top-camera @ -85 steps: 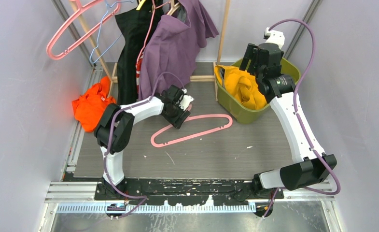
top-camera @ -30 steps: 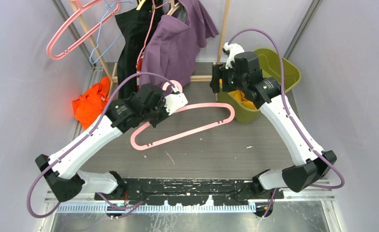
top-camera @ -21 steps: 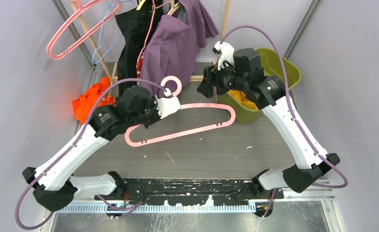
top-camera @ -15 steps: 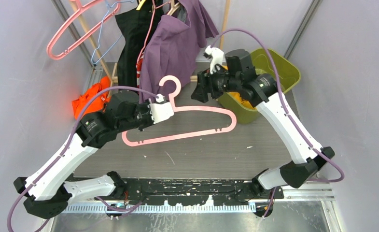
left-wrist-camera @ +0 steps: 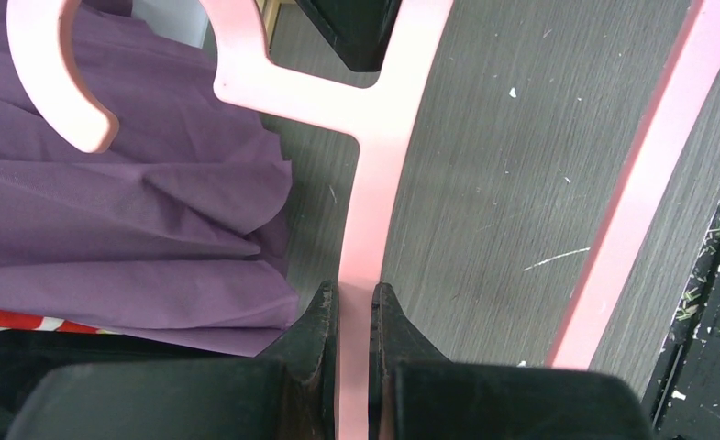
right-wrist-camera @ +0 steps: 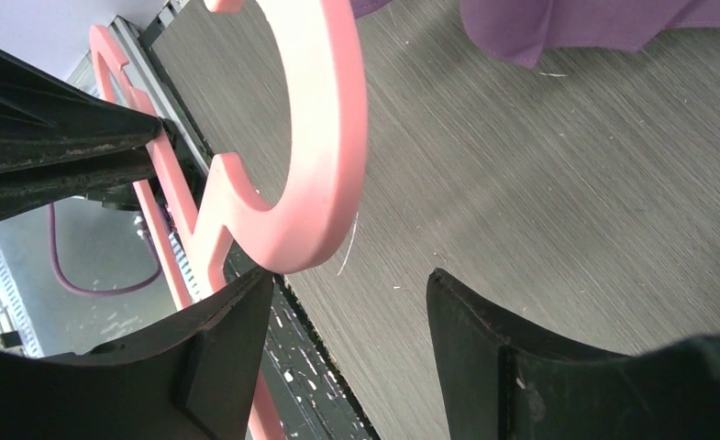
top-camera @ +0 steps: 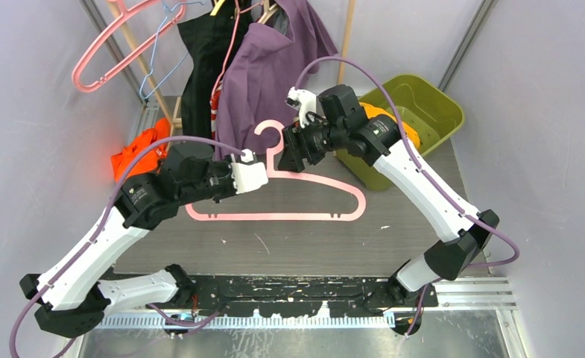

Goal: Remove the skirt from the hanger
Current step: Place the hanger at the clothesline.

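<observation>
A bare pink hanger [top-camera: 274, 216] hangs level over the grey table with no cloth on it. My left gripper [top-camera: 265, 173] is shut on its left shoulder bar, and the left wrist view shows the pink bar [left-wrist-camera: 379, 174] pinched between the black jaws [left-wrist-camera: 353, 293]. My right gripper [top-camera: 289, 153] is open at the hanger's hook [top-camera: 265, 130]. In the right wrist view the hook's curve [right-wrist-camera: 328, 137] sits just past the left fingertip, not clamped [right-wrist-camera: 347, 284]. The yellow-orange skirt [top-camera: 393, 119] lies in the green bin [top-camera: 438, 104], partly hidden by the right arm.
A purple garment [top-camera: 267, 74] and a black one [top-camera: 203, 60] hang from the wooden rack at the back, close behind the hook. Another pink hanger [top-camera: 106, 45] hangs at the top left. An orange-red cloth [top-camera: 136, 160] lies by the left wall.
My left arm has lifted the hanger off the table and levelled it. The right arm has swung left from the bin to the hook, and its jaws have narrowed a little.
</observation>
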### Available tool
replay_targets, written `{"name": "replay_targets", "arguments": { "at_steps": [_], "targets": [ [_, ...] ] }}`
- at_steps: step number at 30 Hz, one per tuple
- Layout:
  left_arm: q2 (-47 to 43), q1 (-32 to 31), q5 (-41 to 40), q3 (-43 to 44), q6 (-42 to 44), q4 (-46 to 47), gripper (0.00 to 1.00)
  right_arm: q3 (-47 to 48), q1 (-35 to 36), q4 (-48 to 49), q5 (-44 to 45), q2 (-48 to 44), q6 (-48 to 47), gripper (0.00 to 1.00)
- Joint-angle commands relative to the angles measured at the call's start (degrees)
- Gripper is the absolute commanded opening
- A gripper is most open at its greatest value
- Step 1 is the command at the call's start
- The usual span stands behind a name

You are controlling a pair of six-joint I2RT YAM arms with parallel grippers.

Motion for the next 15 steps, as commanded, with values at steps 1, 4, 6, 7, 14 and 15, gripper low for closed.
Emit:
{"name": "replay_targets", "arguments": {
  "at_steps": [1,4,6,7,14,15],
  "targets": [
    [-0.1,0.2,-2.6,0.2,1.5,5.2,0.00,2.2,0.8,-2.5,-0.9,-2.5,-1.5,0.67],
    [0.6,0.1,-2.6,0.3,1.8,6.9,0.00,4.5,1.0,-5.7,1.0,-3.4,-3.8,0.68],
    [1.1,0.2,-2.6,0.3,1.8,6.8,0.00,6.5,0.9,-7.0,2.6,-4.1,-5.0,0.68],
    [1.3,0.2,-2.6,0.3,1.8,6.8,0.00,7.2,0.9,-7.2,3.0,-4.4,-5.3,0.69],
    [2.0,0.2,-2.4,0.1,2.1,7.7,0.00,8.8,0.9,-7.8,1.4,-5.1,-4.5,0.69],
    [2.2,0.1,-2.4,0.2,2.1,7.8,0.00,7.9,1.0,-7.3,1.2,-5.2,-4.3,0.69]
  ]
}}
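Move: The left hand already holds the pink hanger by one shoulder, with its neck about 5 cm to the right and 3 ahead. From the open right hand, that neck lies some 3 cm left, level fore and aft, and about 2 higher. The purple garment hangs roughly 15 cm ahead and 2 left of the right hand; the green basket is about 30 cm right, 3 ahead and 27 below it. The open right hand rises about 5 cm, easing rightward and back from the hanger's neck; the left keeps hold. ##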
